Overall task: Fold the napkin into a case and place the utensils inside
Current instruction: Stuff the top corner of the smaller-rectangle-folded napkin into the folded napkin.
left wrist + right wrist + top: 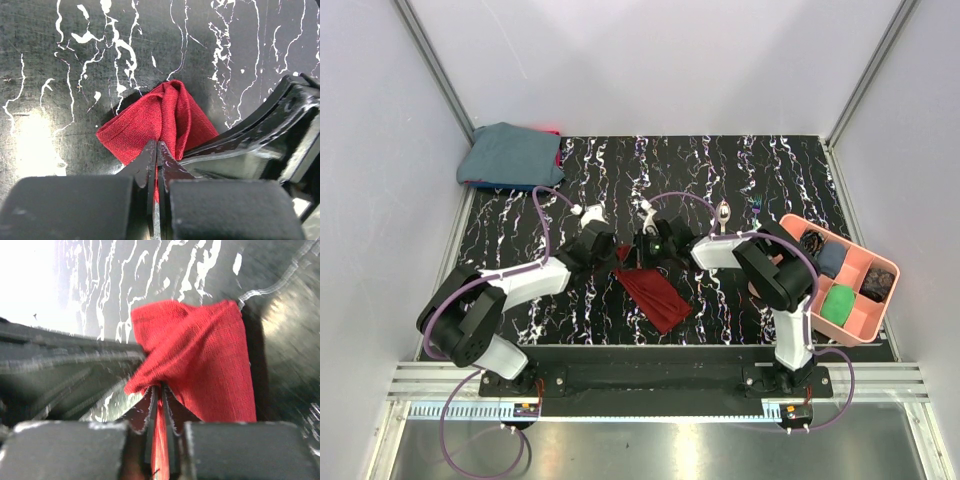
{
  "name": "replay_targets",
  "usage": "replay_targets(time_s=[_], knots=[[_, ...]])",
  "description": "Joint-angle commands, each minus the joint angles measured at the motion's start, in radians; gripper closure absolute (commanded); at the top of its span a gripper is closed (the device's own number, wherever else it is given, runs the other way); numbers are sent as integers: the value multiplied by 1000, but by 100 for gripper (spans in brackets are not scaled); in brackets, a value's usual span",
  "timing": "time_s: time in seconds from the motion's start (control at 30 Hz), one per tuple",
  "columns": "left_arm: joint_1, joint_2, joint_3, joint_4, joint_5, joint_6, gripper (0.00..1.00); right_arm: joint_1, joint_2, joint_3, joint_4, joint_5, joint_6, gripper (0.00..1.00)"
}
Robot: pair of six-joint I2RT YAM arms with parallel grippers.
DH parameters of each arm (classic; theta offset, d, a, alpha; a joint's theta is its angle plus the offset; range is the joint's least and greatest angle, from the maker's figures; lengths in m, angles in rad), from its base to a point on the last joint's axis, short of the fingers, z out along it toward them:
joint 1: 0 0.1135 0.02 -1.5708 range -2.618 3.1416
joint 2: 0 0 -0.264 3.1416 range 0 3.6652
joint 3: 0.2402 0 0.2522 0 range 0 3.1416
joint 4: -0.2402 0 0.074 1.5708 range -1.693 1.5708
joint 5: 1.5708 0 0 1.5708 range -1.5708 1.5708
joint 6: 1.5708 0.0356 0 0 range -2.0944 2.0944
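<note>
The dark red napkin (656, 296) lies bunched on the black marbled table, its far end lifted between the two arms. My left gripper (621, 252) is shut on one corner of the napkin (160, 120); cloth shows between its closed jaws (157, 146). My right gripper (646, 250) is right beside it, shut on another fold of the napkin (210, 355), with a strip of cloth pinched between the closed jaws (161, 388). The utensils lie apart at the back right: a silver-bowled spoon (723, 214) and a small teal-handled piece (758, 209). No folded case shows.
A pink compartment tray (861, 326) with dark, blue and green items sits at the right edge. A blue-grey cloth bundle (510, 155) lies in the back left corner. The right arm's black finger (260, 132) crowds the left wrist view.
</note>
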Motion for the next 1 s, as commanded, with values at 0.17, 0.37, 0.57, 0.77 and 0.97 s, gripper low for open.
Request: replay_targets(time_s=[0.17, 0.37, 0.57, 0.77, 0.97], knots=[[19, -39, -9, 59, -10, -20, 100, -47, -145, -80, -1, -109, 23, 77], [26, -49, -10, 50, -9, -18, 100, -60, -170, -94, -15, -86, -6, 66], [29, -53, -9, 50, 4, -23, 100, -64, -142, -31, -35, -74, -35, 59], [29, -37, -10, 62, 19, -27, 100, -64, -107, 27, -61, -61, -77, 43], [28, -39, -16, 73, 28, -30, 100, -66, -66, 89, -97, -49, -106, 40]])
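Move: The top corner of the napkin, tucked into its fold, lies right at the right hand's shut fingertips. From the right hand, the rest of the folded napkin is centred about 6 cm to the right and 7 cm back, some 2 cm lower, and the spoon about 20 cm right and 6 cm ahead. The left hand keeps hold of the fold's rim; from it, the tucked corner lies about 2 cm to the right and 1 cm lower. The tucked corner is let go: the right fingers open from shut to a bit over half while that hand backs out about 3 cm to the right and rises, then swings some 3 cm forward and climbs further, ending roughly 4.5 cm higher with hardly any wrist turn. The left fingers stay shut on the rim and lift it by about 1 cm. ##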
